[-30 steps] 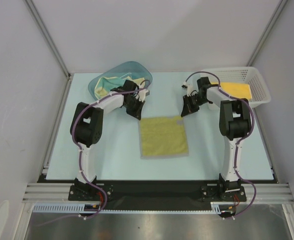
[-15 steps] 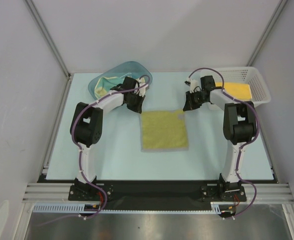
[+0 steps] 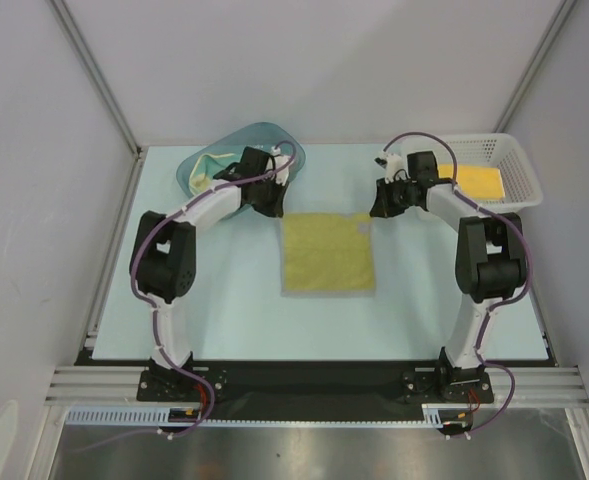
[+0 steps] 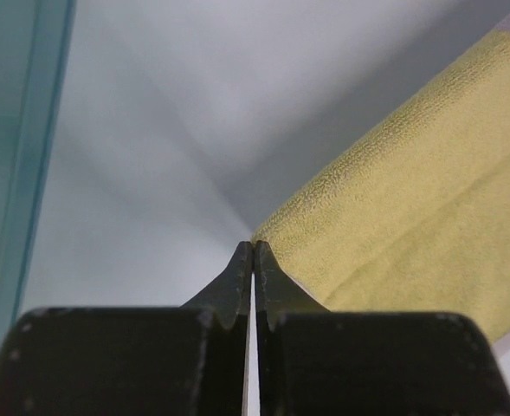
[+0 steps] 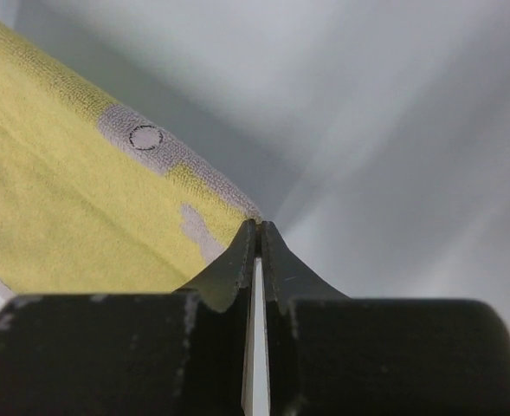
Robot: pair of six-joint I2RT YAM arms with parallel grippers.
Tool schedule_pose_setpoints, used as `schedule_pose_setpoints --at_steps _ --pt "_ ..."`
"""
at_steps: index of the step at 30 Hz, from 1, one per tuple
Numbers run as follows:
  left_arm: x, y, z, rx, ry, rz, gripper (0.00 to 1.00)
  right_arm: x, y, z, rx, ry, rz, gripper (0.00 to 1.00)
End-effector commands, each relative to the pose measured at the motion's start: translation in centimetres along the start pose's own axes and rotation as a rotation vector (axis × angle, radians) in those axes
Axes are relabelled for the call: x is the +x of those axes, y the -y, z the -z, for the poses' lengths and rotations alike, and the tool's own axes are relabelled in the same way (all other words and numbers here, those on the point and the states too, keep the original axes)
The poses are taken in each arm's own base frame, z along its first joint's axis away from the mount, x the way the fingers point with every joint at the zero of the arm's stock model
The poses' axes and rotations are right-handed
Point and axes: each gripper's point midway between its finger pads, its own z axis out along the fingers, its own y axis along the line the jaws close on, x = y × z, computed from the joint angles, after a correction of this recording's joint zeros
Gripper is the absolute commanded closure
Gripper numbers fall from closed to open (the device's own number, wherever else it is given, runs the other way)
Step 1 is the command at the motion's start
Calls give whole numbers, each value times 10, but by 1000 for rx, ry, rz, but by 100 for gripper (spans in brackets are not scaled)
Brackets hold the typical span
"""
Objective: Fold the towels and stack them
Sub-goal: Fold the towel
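An olive-yellow towel point(image 3: 326, 252) with a grey edge is at the middle of the table, its far edge held up off it. My left gripper point(image 3: 276, 209) is shut on its far left corner, and the left wrist view shows the towel point(image 4: 410, 191) meeting the closed gripper point(image 4: 253, 247). My right gripper point(image 3: 375, 211) is shut on the far right corner. In the right wrist view the towel point(image 5: 64, 199), with grey patches, ends at that gripper point(image 5: 259, 225). More towels point(image 3: 202, 176) lie crumpled in the teal tub. A bright yellow folded towel point(image 3: 474, 180) lies in the white basket.
The teal tub point(image 3: 264, 133) stands at the far left, just behind my left arm; its wall point(image 4: 21, 173) shows in the left wrist view. The white mesh basket point(image 3: 519, 160) stands at the far right. Grey walls close in the table on three sides.
Both grippers have moved away from the bases toward the far side, and the towel has slid that way with them, now straighter.
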Motion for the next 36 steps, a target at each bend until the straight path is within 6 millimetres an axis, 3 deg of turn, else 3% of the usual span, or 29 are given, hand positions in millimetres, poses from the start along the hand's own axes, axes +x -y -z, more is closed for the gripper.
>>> schedule_pose_setpoints --at_steps 1,3,4,6,10,11,19,24,31,36 --pt "-26 -8 42 -68 102 -7 100 -31 13 27 150 115 35 100" --pt "-24 -4 45 -62 110 -7 100 -35 10 33 193 141 43 100" --pt "-23 0 47 -60 117 -15 99 -26 9 32 204 132 22 100" --pt "-16 2 48 -70 106 -20 100 -33 3 43 228 173 33 100" --pt "2 9 45 -78 70 -28 100 -22 -17 49 231 175 41 100" --pt "1 11 49 -78 80 -30 100 -11 -19 47 238 156 36 100" --pt "25 29 56 -77 65 -24 100 6 -23 67 330 142 -12 100" --pt "40 36 59 -94 34 -32 100 19 -40 69 332 123 -44 100" --pt "52 47 76 -97 48 -32 100 58 -46 69 367 15 -110 100" --pt "70 58 74 -68 2 -24 99 71 -60 73 369 -4 -135 100"
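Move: Some 20 cm straight back from the left hand, and about 6 cm below it, lies the near left corner of the towel, whose far left corner that hand already pinches. The blue tub's middle stands about 12 cm ahead of this hand and 11 cm to its left. For the right hand, already shut on the far right corner, the near right corner is likewise about 20 cm back and 6 cm down; the white basket's middle is some 11 cm ahead and 28 cm right. Carrying the towel's far edge between them, both hands rise about 3 cm and then draw it back roughly 10 cm over the lying cloth towards the near edge. The left dips again on the way before easing up slightly, and the right sinks late while its wrist turns clockwise about 15 degrees. Both keep their pinch on the corners. ##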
